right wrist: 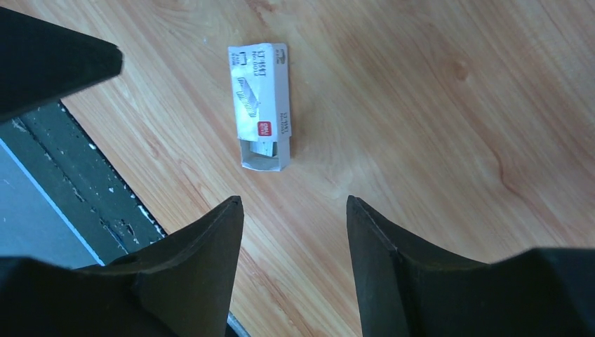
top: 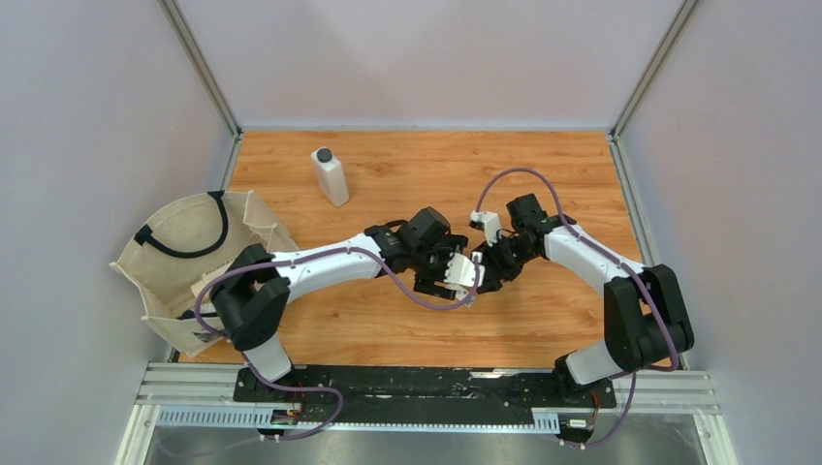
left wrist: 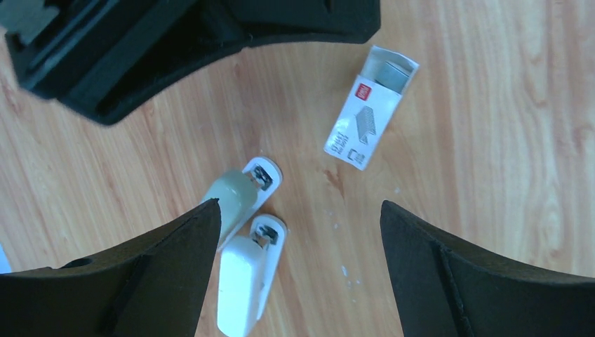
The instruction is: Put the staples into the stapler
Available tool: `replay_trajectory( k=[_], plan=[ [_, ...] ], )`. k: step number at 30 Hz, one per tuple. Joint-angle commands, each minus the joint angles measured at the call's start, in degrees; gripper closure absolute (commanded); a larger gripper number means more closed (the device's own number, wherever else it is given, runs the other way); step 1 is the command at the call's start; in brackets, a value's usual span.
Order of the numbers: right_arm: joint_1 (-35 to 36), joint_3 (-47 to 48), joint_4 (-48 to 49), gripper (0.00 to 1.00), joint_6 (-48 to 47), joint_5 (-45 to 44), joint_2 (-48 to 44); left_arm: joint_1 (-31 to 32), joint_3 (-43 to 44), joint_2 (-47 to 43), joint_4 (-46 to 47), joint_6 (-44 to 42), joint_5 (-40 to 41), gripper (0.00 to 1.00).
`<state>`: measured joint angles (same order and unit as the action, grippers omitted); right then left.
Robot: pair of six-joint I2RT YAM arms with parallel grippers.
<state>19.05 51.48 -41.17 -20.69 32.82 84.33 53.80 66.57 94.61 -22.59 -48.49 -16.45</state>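
The staples are in a small white box (left wrist: 368, 109) with a red mark, lying flat on the wooden table; its far end is open and grey staples show inside. The right wrist view has the same box (right wrist: 261, 105) ahead of my right gripper (right wrist: 293, 200), which is open and empty. Two staplers lie side by side, a pale green one (left wrist: 235, 196) and a white one (left wrist: 242, 281), partly hidden under my left finger. My left gripper (left wrist: 300, 207) is wide open above bare wood, the staplers at its left fingertip and the box beyond its right.
The right arm's black gripper body (left wrist: 175, 42) hangs close over the far left of the left wrist view. A white bottle (top: 330, 176) stands at the back of the table. A canvas tote bag (top: 194, 262) sits at the left edge. The table's near edge (right wrist: 91, 182) is close to the box.
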Motion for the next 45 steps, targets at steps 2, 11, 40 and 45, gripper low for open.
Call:
replay_trajectory(
  k=[2,11,40,45],
  plan=[
    [-2.61,1.60,0.65,0.40,4.69,-1.44,1.62,1.48,5.23,6.19,3.78,-3.45,2.92,0.10],
    [-12.01,1.43,-0.58,0.42,6.36,4.00,3.82,3.50,11.30,12.97,-3.51,-4.59,-3.06,0.19],
    [-14.21,0.81,-0.23,0.43,5.83,6.82,2.59,7.81,11.13,19.82,-3.07,-2.49,5.29,0.29],
    [-14.30,0.81,-0.14,0.43,5.83,6.91,2.85,7.81,12.18,21.05,-4.30,-1.70,4.50,0.35]
  ],
)
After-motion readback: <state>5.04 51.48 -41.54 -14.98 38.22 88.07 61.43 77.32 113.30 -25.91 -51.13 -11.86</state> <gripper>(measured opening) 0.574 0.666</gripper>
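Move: The staple box lies about 9 cm below the left hand, some 5 cm to its right and 3 cm back. From the box, the green stapler is about 9 cm farther out and 6 cm left, the white stapler some 9 cm farther out and 10 cm left. From the right hand the staple box is roughly 5 cm left, 2 cm back and 5 cm below. Left hand sinks about 8 cm and rightward to the staple box, partly closing; right hand retreats 4 cm rightward. ##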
